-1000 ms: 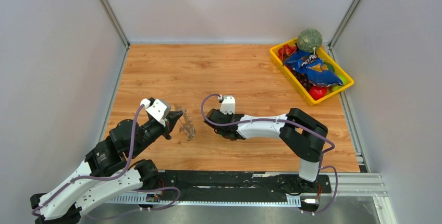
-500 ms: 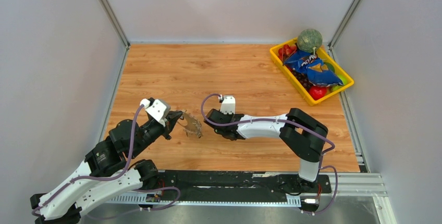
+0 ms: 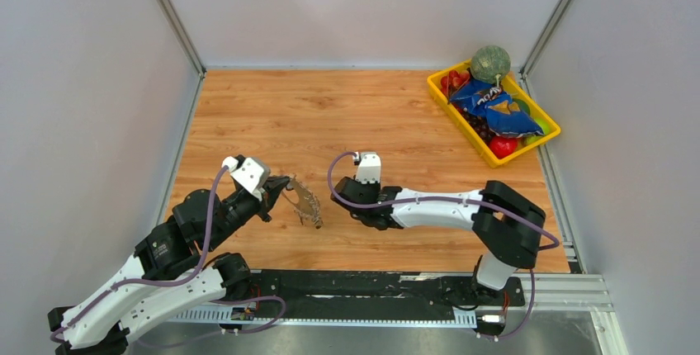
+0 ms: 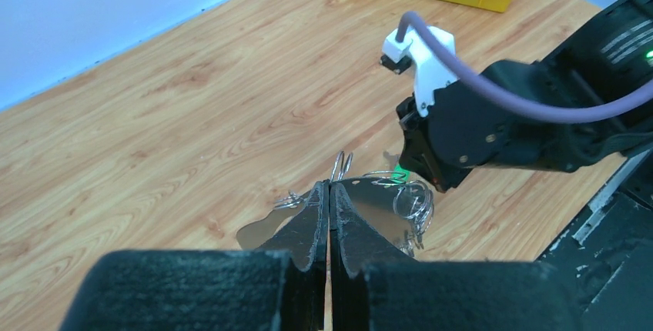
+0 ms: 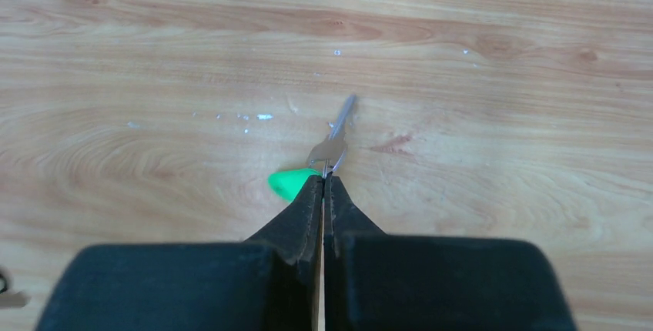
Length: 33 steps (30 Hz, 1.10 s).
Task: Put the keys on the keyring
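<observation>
My left gripper (image 4: 329,185) is shut on the keyring (image 3: 304,201), a thin grey hoop fringed with small silver keys. It is held off the table and slants toward the right arm. Wire loops and keys (image 4: 412,200) hang past the left fingertips. My right gripper (image 5: 323,178) is shut on the keys (image 5: 336,135). One silver key sticks out ahead of its tips, and the green tag (image 5: 289,182) is beside them on the left. I cannot tell whether the keys touch the wood. In the left wrist view the right gripper (image 4: 423,177) is just right of the hoop, apart from it.
A yellow tray (image 3: 456,118) holding a blue bag, red fruit and a green melon stands at the back right corner. Grey walls close in the table on three sides. A black rail (image 3: 371,285) runs along the near edge.
The right gripper closed on the keys and the arm shifted slightly right. The keyring in the left gripper swayed and turned a little.
</observation>
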{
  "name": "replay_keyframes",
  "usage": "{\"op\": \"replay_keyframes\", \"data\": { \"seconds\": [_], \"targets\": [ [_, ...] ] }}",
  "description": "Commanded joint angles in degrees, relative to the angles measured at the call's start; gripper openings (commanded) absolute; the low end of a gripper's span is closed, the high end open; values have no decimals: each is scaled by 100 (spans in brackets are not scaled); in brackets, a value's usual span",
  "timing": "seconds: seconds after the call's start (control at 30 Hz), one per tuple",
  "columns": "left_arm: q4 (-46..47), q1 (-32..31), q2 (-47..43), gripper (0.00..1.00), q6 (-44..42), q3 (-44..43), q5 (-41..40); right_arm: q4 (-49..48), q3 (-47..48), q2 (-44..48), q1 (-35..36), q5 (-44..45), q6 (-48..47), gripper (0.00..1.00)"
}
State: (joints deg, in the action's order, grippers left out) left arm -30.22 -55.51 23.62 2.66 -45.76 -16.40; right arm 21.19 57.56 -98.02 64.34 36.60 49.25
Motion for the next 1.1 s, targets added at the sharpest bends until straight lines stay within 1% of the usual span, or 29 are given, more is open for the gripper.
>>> {"op": "replay_keyframes", "data": {
  "seconds": [0.0,0.1,0.27,0.4,0.53,0.67,0.83,0.87,1.07],
  "targets": [
    [405,-4,-38,0,1,-21,191,-22,-191,864,230,409,-493,0],
    [427,-7,-41,0,-17,-21,334,-74,-338,1383,362,363,-1085,0],
    [457,-5,-17,0,-36,-29,627,-138,-671,2360,452,-84,-1976,0],
    [493,-6,21,0,-90,-62,1225,-226,-869,3223,542,-558,-2778,0],
    [526,-9,99,0,-132,-127,1826,-225,-908,4069,554,-1407,-3559,0],
    [568,-4,231,0,-160,-213,2305,-227,-813,4699,554,-2500,-4226,0],
    [686,-9,402,0,-120,-307,2537,-73,-511,5036,554,-3527,-4673,0],
    [703,-10,422,0,-105,-314,2561,-18,-433,5038,554,-3823,-4728,0],
    [866,-6,520,0,35,-331,2492,151,-3,4805,554,-4842,-4897,0]
  ]
}}
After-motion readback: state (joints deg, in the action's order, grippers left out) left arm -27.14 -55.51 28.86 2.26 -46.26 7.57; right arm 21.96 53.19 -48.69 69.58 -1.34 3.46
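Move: The right hand, fingers shut on the key just above the table, has the keyring's metal plate about 8 cm back, 13 cm to its left and 21 cm above; the green tag on the key lies roughly 1 cm ahead, 2 cm left and 3 cm below. From the left hand, which holds the keyring up by one of its rings, the key is about 6 cm ahead, 15 cm to the right and 26 cm lower. Up first, then more and more back, the right hand carries the key some 23 cm up and 13 cm back towards the keyring, keeping its pinch while it swings about 60 degrees counter-clockwise and its downward fingers lift to near level, pointing leftward. The left hand keeps hold of the ring and eases right and back, 6 cm and 5 cm, turning clockwise about 25 degrees to face it. ##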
